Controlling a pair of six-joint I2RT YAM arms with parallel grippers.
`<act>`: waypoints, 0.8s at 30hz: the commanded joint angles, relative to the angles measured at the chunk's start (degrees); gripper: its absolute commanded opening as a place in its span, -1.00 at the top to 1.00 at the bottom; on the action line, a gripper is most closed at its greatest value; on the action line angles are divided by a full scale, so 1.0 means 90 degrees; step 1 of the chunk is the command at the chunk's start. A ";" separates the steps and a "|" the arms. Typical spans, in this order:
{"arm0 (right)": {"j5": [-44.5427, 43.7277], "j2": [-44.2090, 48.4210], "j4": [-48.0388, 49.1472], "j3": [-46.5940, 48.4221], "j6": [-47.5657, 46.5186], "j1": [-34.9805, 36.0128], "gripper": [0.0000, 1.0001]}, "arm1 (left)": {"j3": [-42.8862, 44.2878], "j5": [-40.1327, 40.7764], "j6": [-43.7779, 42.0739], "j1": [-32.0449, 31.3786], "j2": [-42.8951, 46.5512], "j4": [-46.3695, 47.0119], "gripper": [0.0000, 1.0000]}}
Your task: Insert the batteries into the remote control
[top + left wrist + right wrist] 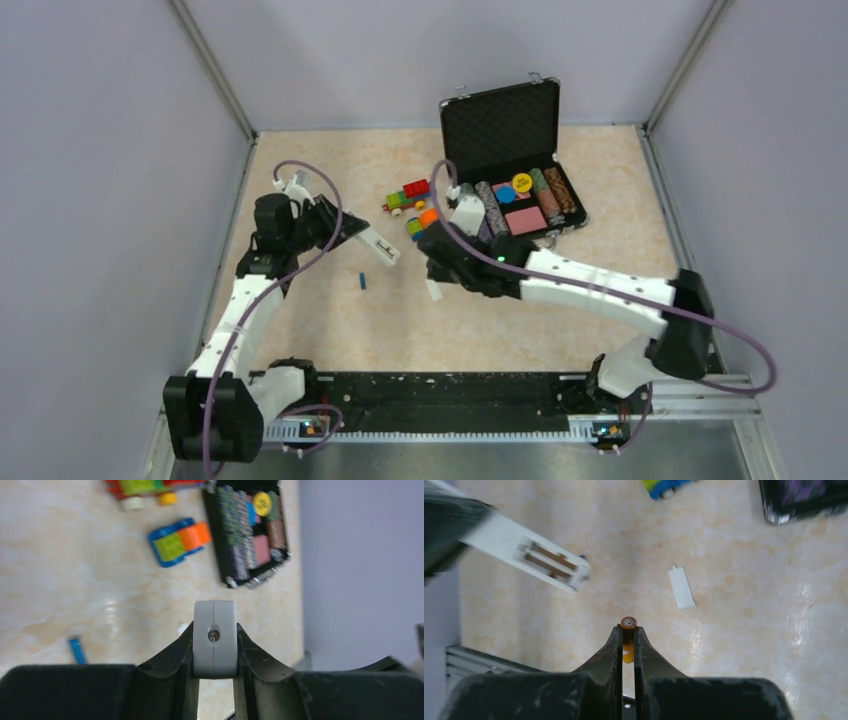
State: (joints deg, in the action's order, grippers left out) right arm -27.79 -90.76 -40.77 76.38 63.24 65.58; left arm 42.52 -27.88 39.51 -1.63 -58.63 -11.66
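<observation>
The remote control (378, 247) is a white bar held above the table by my left gripper (345, 230), which is shut on its end. In the left wrist view that end (215, 645) sits clamped between the fingers of the left gripper (215, 630). Its battery bay (551, 565) is open and facing the right wrist camera. My right gripper (628, 630) is shut on the orange-brown battery (628, 623), just right of the remote, and shows as (436, 268) in the top view. The blue battery (362, 281) lies on the table below the remote.
A small white cover piece (681, 587) lies on the table beside the right gripper. Colourful toy vehicles (408, 195) stand behind, with an open black case (505, 120) of chips at the back right. Walls enclose the table on three sides.
</observation>
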 commanded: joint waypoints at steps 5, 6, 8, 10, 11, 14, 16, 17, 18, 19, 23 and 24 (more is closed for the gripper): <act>0.0058 0.2579 0.2797 -0.0466 -0.4892 0.0047 1.00 | 0.0549 -0.3387 0.1560 -0.0361 -0.0711 0.2156 1.00; 0.0221 0.2696 0.2964 -0.0499 -0.5178 0.0042 1.00 | 0.0634 -0.3500 0.1621 -0.0452 -0.0725 0.2210 1.00; 0.0613 0.2734 0.3054 -0.0435 -0.5750 0.0038 1.00 | 0.0814 -0.3712 0.1696 -0.0638 -0.0715 0.2355 1.00; 0.0973 0.2673 0.3107 -0.0358 -0.6187 0.0039 1.00 | 0.0932 -0.3864 0.1779 -0.0863 -0.0666 0.2559 1.00; 0.1187 0.2647 0.3171 -0.0314 -0.6369 0.0042 1.00 | 0.0973 -0.3933 0.1844 -0.0955 -0.0643 0.2682 1.00; 0.1598 0.2511 0.3262 -0.0222 -0.6837 0.0044 1.00 | 0.0994 -0.4008 0.1897 -0.1128 -0.0515 0.3013 1.00; 0.1728 0.2432 0.3332 -0.0186 -0.6985 0.0042 1.00 | 0.0975 -0.4028 0.1923 -0.1155 -0.0424 0.3225 1.00; 0.1784 0.2412 0.3368 -0.0164 -0.6990 0.0044 1.00 | 0.0985 -0.3986 0.1933 -0.1157 -0.0380 0.3234 1.00; 0.1881 0.2409 0.3368 -0.0135 -0.7170 0.0044 1.00 | 0.0988 -0.3943 0.1956 -0.1157 -0.0358 0.3258 1.00; 0.1978 0.2414 0.3376 -0.0116 -0.7223 0.0041 1.00 | 0.0972 -0.3926 0.1996 -0.1157 -0.0342 0.3330 1.00; 0.2143 0.2460 0.3514 -0.0225 -0.7293 0.0039 1.00 | 0.0945 -0.3777 0.2108 -0.1157 -0.0361 0.3493 1.00; 0.2204 0.2464 0.3549 -0.0246 -0.7298 0.0041 1.00 | 0.0962 -0.3768 0.2210 -0.1157 -0.0381 0.3578 1.00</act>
State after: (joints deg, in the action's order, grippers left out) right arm -11.42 -69.84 -13.82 73.45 0.69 65.58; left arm 49.47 -61.93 57.19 -12.01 -62.96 14.59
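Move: The remote's open battery slot, held out by the left hand, lies about 10 cm left of the right hand, 5 cm ahead and a few centimetres lower. The white cover lies on the table nearly under the right hand, 4 cm ahead and 15 cm down; the blue battery lies 18 cm left and 6 cm ahead, just as low. From the left hand, the orange battery is some 17 cm right, 10 cm back and 4 cm lower. Lift the right gripper about 20 cm nearly straight up, keeping the orange battery pinched, and swing its fingers from steeply down towards level while turning them counter-clockwise. Meanwhile bring the left gripper, still holding the remote, up and to the right with some draw back, turning it some 40 degrees clockwise and lowering its left side, so remote and battery meet high above the table. ##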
